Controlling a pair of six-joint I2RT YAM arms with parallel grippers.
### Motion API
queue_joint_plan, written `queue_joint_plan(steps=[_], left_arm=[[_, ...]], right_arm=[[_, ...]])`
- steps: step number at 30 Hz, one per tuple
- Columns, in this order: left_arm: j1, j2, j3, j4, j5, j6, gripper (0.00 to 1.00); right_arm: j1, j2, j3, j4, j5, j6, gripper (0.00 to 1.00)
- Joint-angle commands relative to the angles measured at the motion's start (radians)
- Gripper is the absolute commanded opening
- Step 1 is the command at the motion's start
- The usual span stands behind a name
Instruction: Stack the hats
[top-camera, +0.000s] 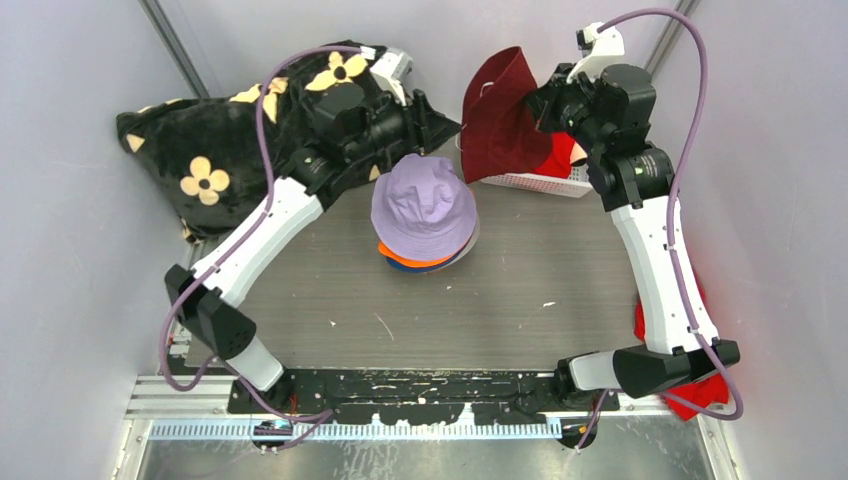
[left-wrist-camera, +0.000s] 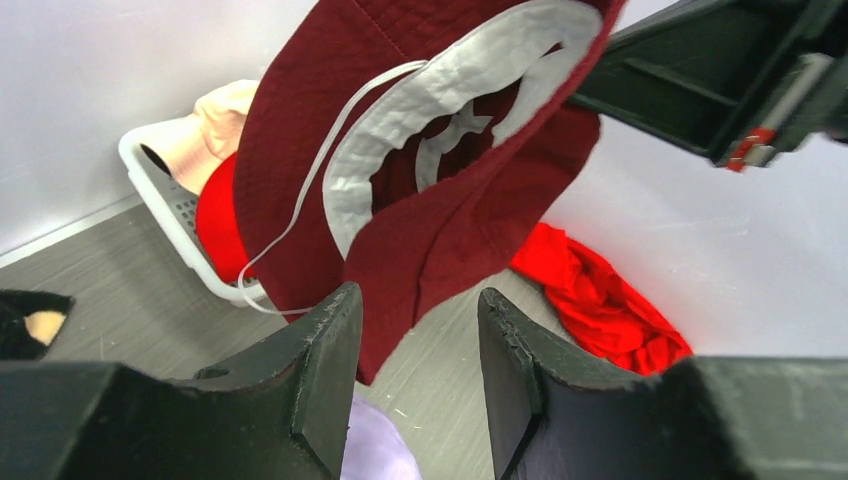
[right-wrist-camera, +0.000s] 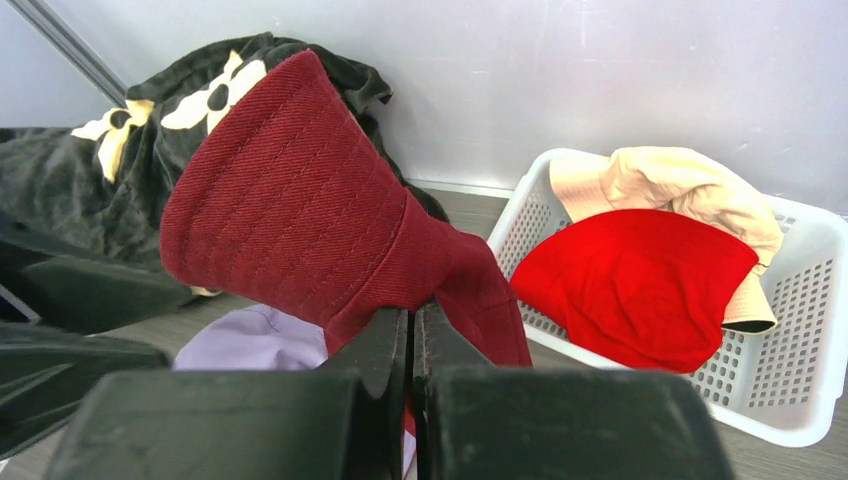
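My right gripper (right-wrist-camera: 411, 315) is shut on a fold of the maroon hat (right-wrist-camera: 300, 200), holding it up beside the white basket (top-camera: 545, 183). In the top view the maroon hat (top-camera: 505, 115) hangs between the two grippers. My left gripper (left-wrist-camera: 420, 310) stands open facing the maroon hat (left-wrist-camera: 440, 150), whose lower edge dangles just beyond the fingertips, not pinched. A lilac hat (top-camera: 424, 205) tops a stack at the table's middle, with orange and blue brims showing under it. A cream hat (right-wrist-camera: 680, 180) lies in the basket.
A red hat lies in part of the basket (right-wrist-camera: 800, 400). A red cloth (left-wrist-camera: 600, 300) lies on the table by the right wall. A black blanket with cream flowers (top-camera: 200, 150) is heaped at the back left, close behind the left arm.
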Motion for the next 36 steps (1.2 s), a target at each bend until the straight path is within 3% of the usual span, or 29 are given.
queue_joint_plan(steps=[1,10,19,21,26,27,36], left_arm=[[-0.023,0.09,0.082,0.004,0.002,0.084,0.48],[-0.035,0.198,0.142,0.09,0.03,0.127,0.48],[-0.035,0.253,0.154,0.228,0.184,0.079,0.45],[-0.036,0.25,0.138,0.266,0.216,0.055,0.4],[-0.035,0.217,0.083,0.329,0.243,-0.005,0.06],[-0.036,0.211,0.076,0.33,0.247,-0.016,0.03],[-0.035,0.182,0.142,0.256,0.224,-0.236,0.0]], right_arm=[[0.008,-0.01,0.02,0.025,-0.006,-0.012,0.01],[0.009,0.005,0.017,0.025,-0.025,-0.021,0.01],[0.009,0.021,0.013,0.038,-0.022,-0.028,0.01],[0.009,0.025,0.015,0.042,-0.015,-0.028,0.01],[0.009,0.044,0.041,0.034,0.015,-0.035,0.01],[0.008,0.052,0.05,0.028,0.022,-0.035,0.01],[0.009,0.106,0.219,-0.054,0.093,-0.062,0.01]])
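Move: The dark red hat already hangs from the shut right fingers. Its middle lies about 9 cm to the left hand's right, some 2 cm ahead and about level. The purple hat on the stack sits roughly 5 cm left of the left hand, 9 cm back and 18 cm lower. From the right hand the purple hat is about 19 cm left and 11 cm back, some 20 cm down. The white basket is about 6 cm ahead and 4 cm right of the right hand, 35 cm below. The left fingers shut on the free lower brim of the dark red hat and pinch it. To get there, the hand swings right about 7 cm, first forward and down some 8 cm, then back and up about half that drop, while turning some 15 degrees clockwise. The right hand keeps its hold and eases 2 to 3 cm forward and down. ##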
